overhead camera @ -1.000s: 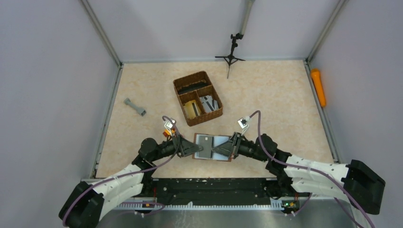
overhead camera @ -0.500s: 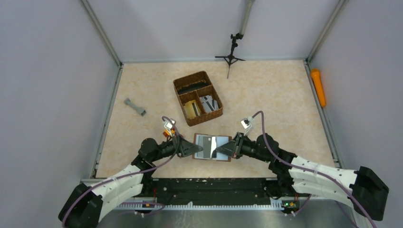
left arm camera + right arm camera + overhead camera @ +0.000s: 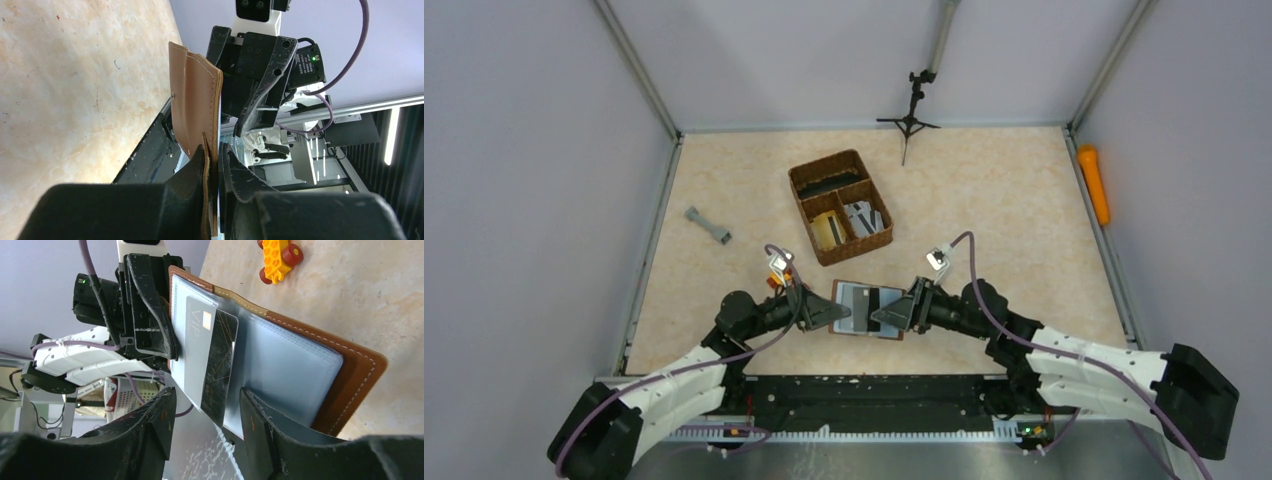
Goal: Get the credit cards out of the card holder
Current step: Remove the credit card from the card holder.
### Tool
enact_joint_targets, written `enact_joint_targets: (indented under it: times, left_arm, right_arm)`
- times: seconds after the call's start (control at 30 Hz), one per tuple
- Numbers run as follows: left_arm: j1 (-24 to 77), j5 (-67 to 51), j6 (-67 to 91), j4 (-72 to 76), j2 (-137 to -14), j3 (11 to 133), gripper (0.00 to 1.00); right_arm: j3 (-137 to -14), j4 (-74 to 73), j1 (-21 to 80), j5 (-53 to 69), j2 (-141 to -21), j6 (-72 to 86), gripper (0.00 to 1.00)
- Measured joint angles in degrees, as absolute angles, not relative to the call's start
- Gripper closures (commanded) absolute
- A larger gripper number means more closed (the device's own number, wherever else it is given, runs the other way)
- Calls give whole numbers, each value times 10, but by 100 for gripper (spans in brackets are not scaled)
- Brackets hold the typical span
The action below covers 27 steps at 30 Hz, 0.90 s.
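Observation:
The brown card holder [image 3: 865, 324] lies open between the two arms, its grey inside facing up. My left gripper [image 3: 836, 312] is shut on its left edge; the left wrist view shows the leather [image 3: 197, 100] clamped between the fingers [image 3: 214, 155]. A grey credit card [image 3: 200, 355] with a dark stripe sticks partly out of the holder's [image 3: 295, 365] left pocket. My right gripper [image 3: 207, 392] is open, and the card's lower corner reaches into the gap between its fingers. From above, the right gripper [image 3: 890, 317] hovers over the holder's right half.
A brown woven basket [image 3: 841, 205] with compartments stands just beyond the holder. A small yellow toy with red wheels [image 3: 277, 257] lies close to the left wrist. A grey dumbbell-shaped piece [image 3: 708, 226] is at the left, an orange object [image 3: 1093, 183] along the right wall, a small tripod [image 3: 909, 120] at the back.
The right gripper was shut and has now opened, after shifting right and then slightly back left. The left gripper closed a little tighter on the holder's edge.

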<state>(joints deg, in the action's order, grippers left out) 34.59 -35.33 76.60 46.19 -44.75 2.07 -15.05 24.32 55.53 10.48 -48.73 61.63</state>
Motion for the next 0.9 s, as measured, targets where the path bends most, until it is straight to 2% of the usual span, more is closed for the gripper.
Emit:
enact_joint_targets:
  times: [0.13, 0.3, 0.4, 0.67, 0.9]
  left_arm:
    - [346, -356, 771, 476, -460, 20, 100]
    - [346, -362, 779, 497, -469, 20, 100]
    - [346, -362, 780, 505, -469, 20, 100]
    - [346, -332, 759, 434, -425, 20, 100]
    - [345, -243, 663, 172, -347, 60, 100]
  right_arm:
    - [-150, 272, 553, 119, -505, 628, 58]
    - [-149, 310, 552, 136, -520, 643, 88]
    - [-142, 319, 548, 139, -521, 650, 98]
    - [-128, 276, 530, 120, -470, 659, 100]
    - [-124, 168, 521, 41, -401, 651, 100]
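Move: The black VIP card sits half out of the card holder's frosted pocket, its middle about 3 cm to the right hand's left, 1 cm ahead and 1 cm below, and roughly 5 cm to the left hand's right, level with it ahead and in height. For the right hand, the holder's middle is some 2 cm left, 1 ahead and 1 below. The basket is about 22 cm ahead, 8 left, 12 below; the toy car 4 ahead, 19 left, 14 below. The bared black edge of the card is pinched by the right fingers, which edge about 1 cm left and up and shut on it, then pull it away rightward some 4 cm, also forward and down, turning clockwise. The left hand keeps its pinch on the holder, nearly still at first, then sinks about 4 cm while going forward and a little left, rolling and turning counter-clockwise. ##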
